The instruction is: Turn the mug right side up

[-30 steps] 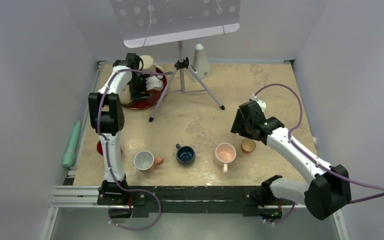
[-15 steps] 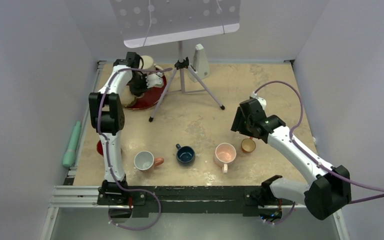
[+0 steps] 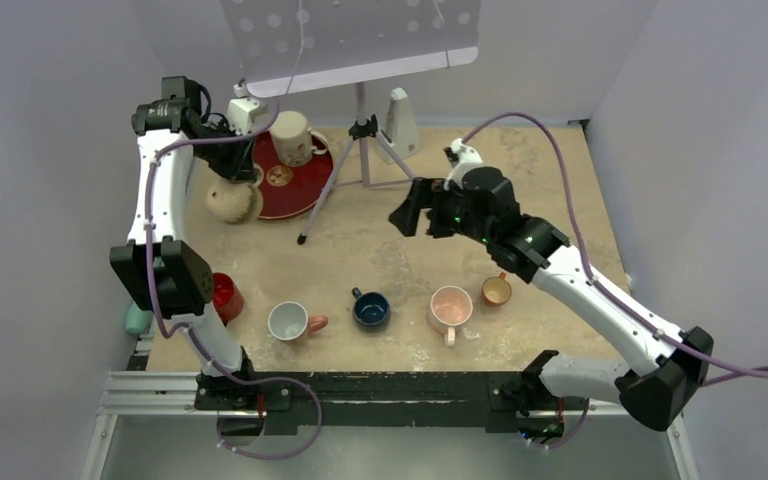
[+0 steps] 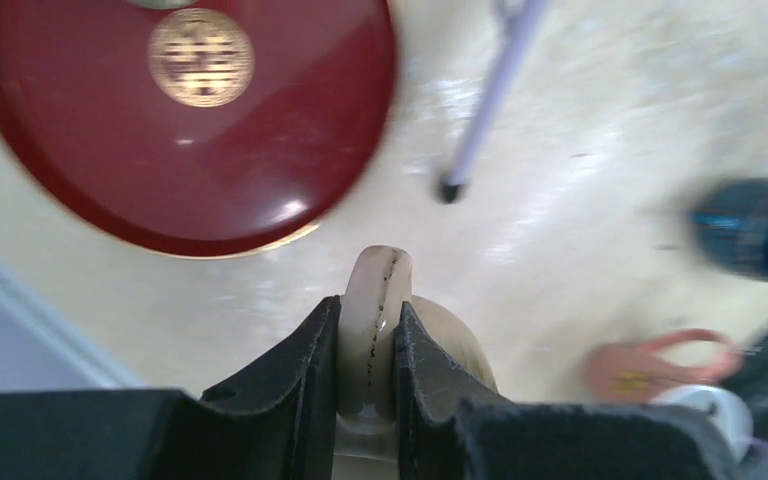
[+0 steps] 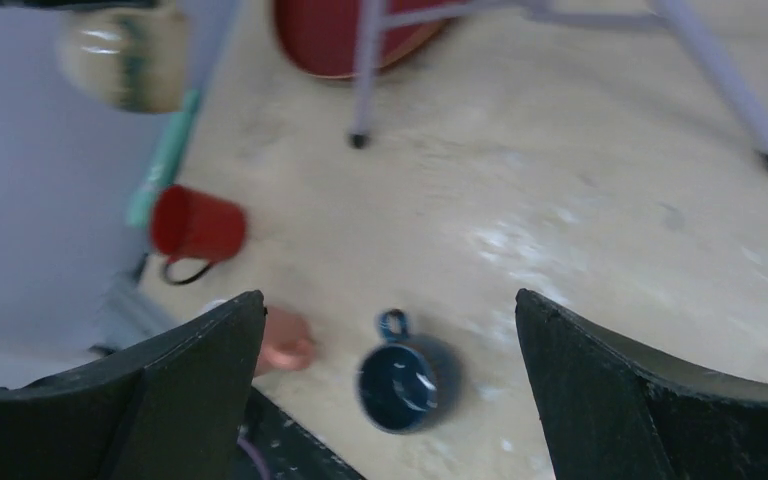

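A cream mug (image 3: 232,202) hangs in the air just left of the red plate (image 3: 300,185). My left gripper (image 3: 232,178) is shut on its handle (image 4: 375,300), and the fingers (image 4: 310,360) press both sides of that loop with the mug's body (image 4: 455,345) below them. I cannot tell which way its mouth faces. The right wrist view has the same mug (image 5: 125,55) at its top left. My right gripper (image 3: 405,215) is open and empty, raised over the middle of the table; its fingers (image 5: 200,370) frame a blue mug (image 5: 405,380).
A second cream mug (image 3: 290,137) sits on the red plate. A music stand's tripod (image 3: 365,130) and a white wedge (image 3: 400,122) stand at the back. Near the front are a red mug (image 3: 222,297), a white mug (image 3: 288,322), the blue mug (image 3: 370,310), a pink mug (image 3: 450,308) and a small orange cup (image 3: 497,291).
My left gripper closed on the cream mug's handle on the plate and lifted it as the arm swung up and left. My right arm moved up and left to the table's middle and opened wider.
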`<state>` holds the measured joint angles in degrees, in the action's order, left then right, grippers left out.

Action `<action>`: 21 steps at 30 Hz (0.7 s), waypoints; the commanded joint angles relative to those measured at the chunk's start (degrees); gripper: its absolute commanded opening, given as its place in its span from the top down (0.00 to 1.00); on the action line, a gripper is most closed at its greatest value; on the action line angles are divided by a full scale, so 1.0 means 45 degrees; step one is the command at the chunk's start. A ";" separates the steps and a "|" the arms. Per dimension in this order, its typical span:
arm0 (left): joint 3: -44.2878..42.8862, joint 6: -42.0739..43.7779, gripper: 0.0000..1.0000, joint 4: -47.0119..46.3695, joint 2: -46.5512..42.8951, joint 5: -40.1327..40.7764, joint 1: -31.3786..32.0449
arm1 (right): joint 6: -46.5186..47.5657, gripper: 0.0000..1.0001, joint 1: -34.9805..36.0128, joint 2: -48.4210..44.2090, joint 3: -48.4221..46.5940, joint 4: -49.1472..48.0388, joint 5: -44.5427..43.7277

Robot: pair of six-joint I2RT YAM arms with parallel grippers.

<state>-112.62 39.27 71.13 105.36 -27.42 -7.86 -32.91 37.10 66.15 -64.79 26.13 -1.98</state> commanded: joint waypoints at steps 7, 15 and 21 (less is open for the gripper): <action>0.0300 -0.5333 1.00 0.1388 -0.3462 -0.6804 0.0242 | -0.2206 0.01 0.2029 0.3278 -0.1447 -0.9657 0.5400; 0.1386 -0.7033 1.00 -0.0247 -0.4913 -0.8628 0.0316 | -0.3601 0.01 0.2610 0.6048 -0.2978 -1.1047 0.7359; 0.2368 -0.7654 1.00 -0.1738 -0.5366 -0.8453 0.0325 | -0.4194 0.02 0.2716 0.6845 -0.3223 -1.1802 0.8483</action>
<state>-102.06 8.91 73.45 85.23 -57.34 -6.35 -48.80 48.95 96.44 -75.59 -19.75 30.02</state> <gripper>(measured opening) 0.249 0.982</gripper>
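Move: The left gripper already holds the beige mug by its handle, the mug body hanging about 4 cm back, 3 cm left and 4 cm below; bring it toward the open right gripper, some 12 cm back, 37 cm right and 3 cm higher. The red tray's middle is about 14 cm ahead, 9 cm right and 22 cm below. From the right gripper, the mug lies roughly 8 cm ahead, 40 cm left and 8 cm lower; the near tripod foot is 9 cm ahead, 25 cm left, 26 cm down. Sweep the open right gripper about 22 cm left towards the beige mug, rising first, then easing slightly back, and turn its wrist until the fingers point level to the left. Meanwhile draw the left gripper back, right and up, about 11 cm each way, keeping its pinch on the handle and rolling nearly 40 degrees so its fingers swing to the right. Leave the right fingers open, close to the mug. ##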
